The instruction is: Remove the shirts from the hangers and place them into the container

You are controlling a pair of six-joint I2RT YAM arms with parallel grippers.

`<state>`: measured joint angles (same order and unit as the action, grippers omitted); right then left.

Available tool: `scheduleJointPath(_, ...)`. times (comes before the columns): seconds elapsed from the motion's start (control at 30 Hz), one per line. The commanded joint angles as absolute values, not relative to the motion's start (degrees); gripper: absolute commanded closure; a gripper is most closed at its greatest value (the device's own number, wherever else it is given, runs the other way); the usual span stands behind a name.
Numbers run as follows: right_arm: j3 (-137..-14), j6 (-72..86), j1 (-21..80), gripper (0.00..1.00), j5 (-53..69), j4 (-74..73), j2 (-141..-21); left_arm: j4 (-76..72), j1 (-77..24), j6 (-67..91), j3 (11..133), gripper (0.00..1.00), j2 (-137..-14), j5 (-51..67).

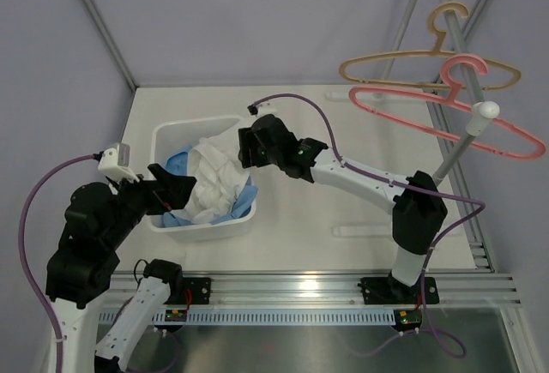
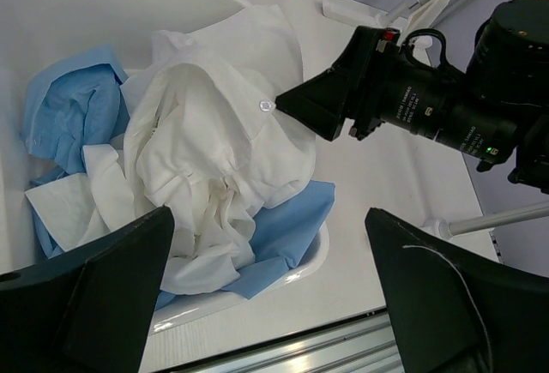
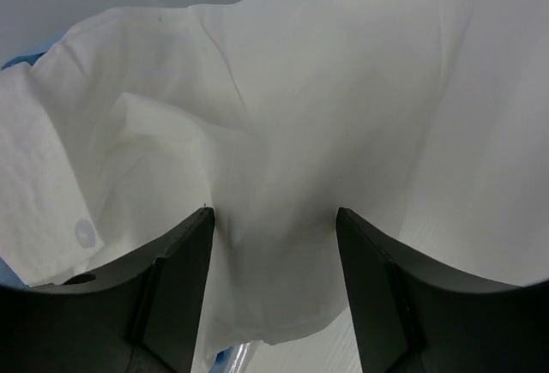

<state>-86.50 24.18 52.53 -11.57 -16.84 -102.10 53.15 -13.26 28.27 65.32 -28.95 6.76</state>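
The white shirt [image 1: 214, 176] lies bunched on top of the light blue shirt [image 1: 177, 163] in the white container [image 1: 184, 126], both spilling over its right rim. My right gripper [image 1: 244, 146] reaches in from the right. In its wrist view the gripper [image 3: 274, 214] stands open, and its fingers [image 3: 180, 279] straddle a fold of the white shirt [image 3: 300, 90]. My left gripper [image 1: 182, 189] hovers wide open over the tub's near side, empty [image 2: 270, 219]. The tan hanger [image 1: 403, 57] and the pink hanger [image 1: 446, 120] hang bare at the back right.
A white pole with a round knob [image 1: 485, 109] rises at the right under the hangers. A metal rail [image 1: 300, 287] runs along the table's near edge. The right arm's black wrist [image 2: 429, 99] crosses the left wrist view above the tub.
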Motion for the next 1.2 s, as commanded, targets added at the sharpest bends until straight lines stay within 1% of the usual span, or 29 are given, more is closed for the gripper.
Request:
scheduleJointPath(0.0,-89.5,23.4,51.9,0.37,-10.3,-14.5,-103.6,52.5,-13.3,26.5,67.3,0.01,-28.8,7.9)
scheduleJointPath(0.03,-90.3,23.2,51.9,0.42,-10.4,-14.9,-104.1,52.6,-13.3,26.3,67.2,0.01,-28.8,7.9)
scheduleJointPath(0.07,-90.6,22.8,52.0,0.53,-10.8,-15.2,-104.3,52.6,-13.3,26.3,67.2,0.01,-28.7,7.8)
scheduleJointPath(0.13,-91.7,22.5,52.0,0.64,-11.3,-15.5,-104.8,52.6,-13.4,26.0,67.0,0.01,-28.7,7.6)
scheduleJointPath(0.23,-94.0,21.3,52.0,0.68,-12.6,-17.2,-105.9,52.5,-13.3,25.8,66.5,0.01,-28.6,7.4)
scheduleJointPath(0.3,-95.5,20.4,51.9,0.74,-13.4,-18.5,-106.3,52.6,-13.3,25.8,66.2,0.01,-28.5,7.1)
scheduleJointPath(0.37,-96.1,19.4,52.0,0.74,-13.9,-18.9,-106.4,52.4,-13.3,25.7,65.5,0.01,-28.1,6.9)
scheduleJointPath(0.4,-96.9,19.2,51.9,0.78,-13.9,-19.4,-106.5,52.4,-13.3,25.7,65.1,0.01,-28.0,6.9)
scheduleJointPath(0.43,-97.5,18.7,52.0,0.86,-13.9,-19.8,-106.7,52.4,-13.3,25.7,65.0,0.01,-28.0,6.9)
scheduleJointPath(0.47,-98.2,18.4,52.0,0.98,-13.5,-20.3,-107.0,52.4,-13.4,25.7,64.8,0.01,-27.8,6.7)
scheduleJointPath(0.5,-99.7,18.0,51.9,1.00,-13.2,-20.9,-107.7,52.6,-13.4,25.8,64.8,0.01,-27.6,6.3)
scheduleJointPath(0.67,-106.2,12.9,53.3,1.00,-4.1,-24.1,-111.0,53.1,-13.4,25.7,66.3,0.01,-25.9,2.2)
scheduleJointPath(0.73,-112.1,12.0,54.9,1.00,-1.1,-27.8,-112.6,53.9,-13.4,25.2,67.6,0.01,-25.9,0.3)
scheduleJointPath(0.8,-116.9,11.9,56.1,1.00,4.0,-30.1,-114.5,54.8,-13.3,24.7,69.5,0.01,-25.6,-2.5)
scheduleJointPath(0.9,-120.1,13.0,58.6,1.00,8.5,-31.1,-116.6,54.9,-13.3,24.5,72.1,0.01,-24.5,-4.6)
scheduleJointPath(1.0,-120.0,15.5,60.6,1.00,11.2,-30.8,-119.3,54.5,-13.3,24.0,73.7,0.01,-23.8,-4.7)
scheduleJointPath(1.07,-118.0,17.7,61.7,1.00,10.7,-29.8,-121.2,54.8,-13.3,24.0,74.8,0.01,-24.1,-4.3)
scheduleJointPath(1.17,-110.3,21.5,61.8,1.00,9.8,-27.3,-123.9,55.4,-13.3,24.1,75.3,0.01,-24.4,-3.3)
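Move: Just under the right hand's pads, some 2 cm below, lies the white shirt's overhang on the container's right rim. The container's middle is about 11 cm left, 5 cm back and 6 cm below this hand; the blue shirt's corner at the near right rim is some 10 cm back, level sideways and 4 cm lower. From the left hand the overhang lies roughly 15 cm ahead, 12 cm right and 16 cm below. Closing fully on the overhang of the white shirt, the right fingers pinch the cloth and ease a couple of centimetres forward and up. Then the right hand sweeps it about 12 cm left and 10 cm back over the container, rising on the way and sinking some 3 cm at the end, turning about 30 degrees counter-clockwise. The left hand, empty and open, withdraws up, left and back, tipping its fingers upward. ##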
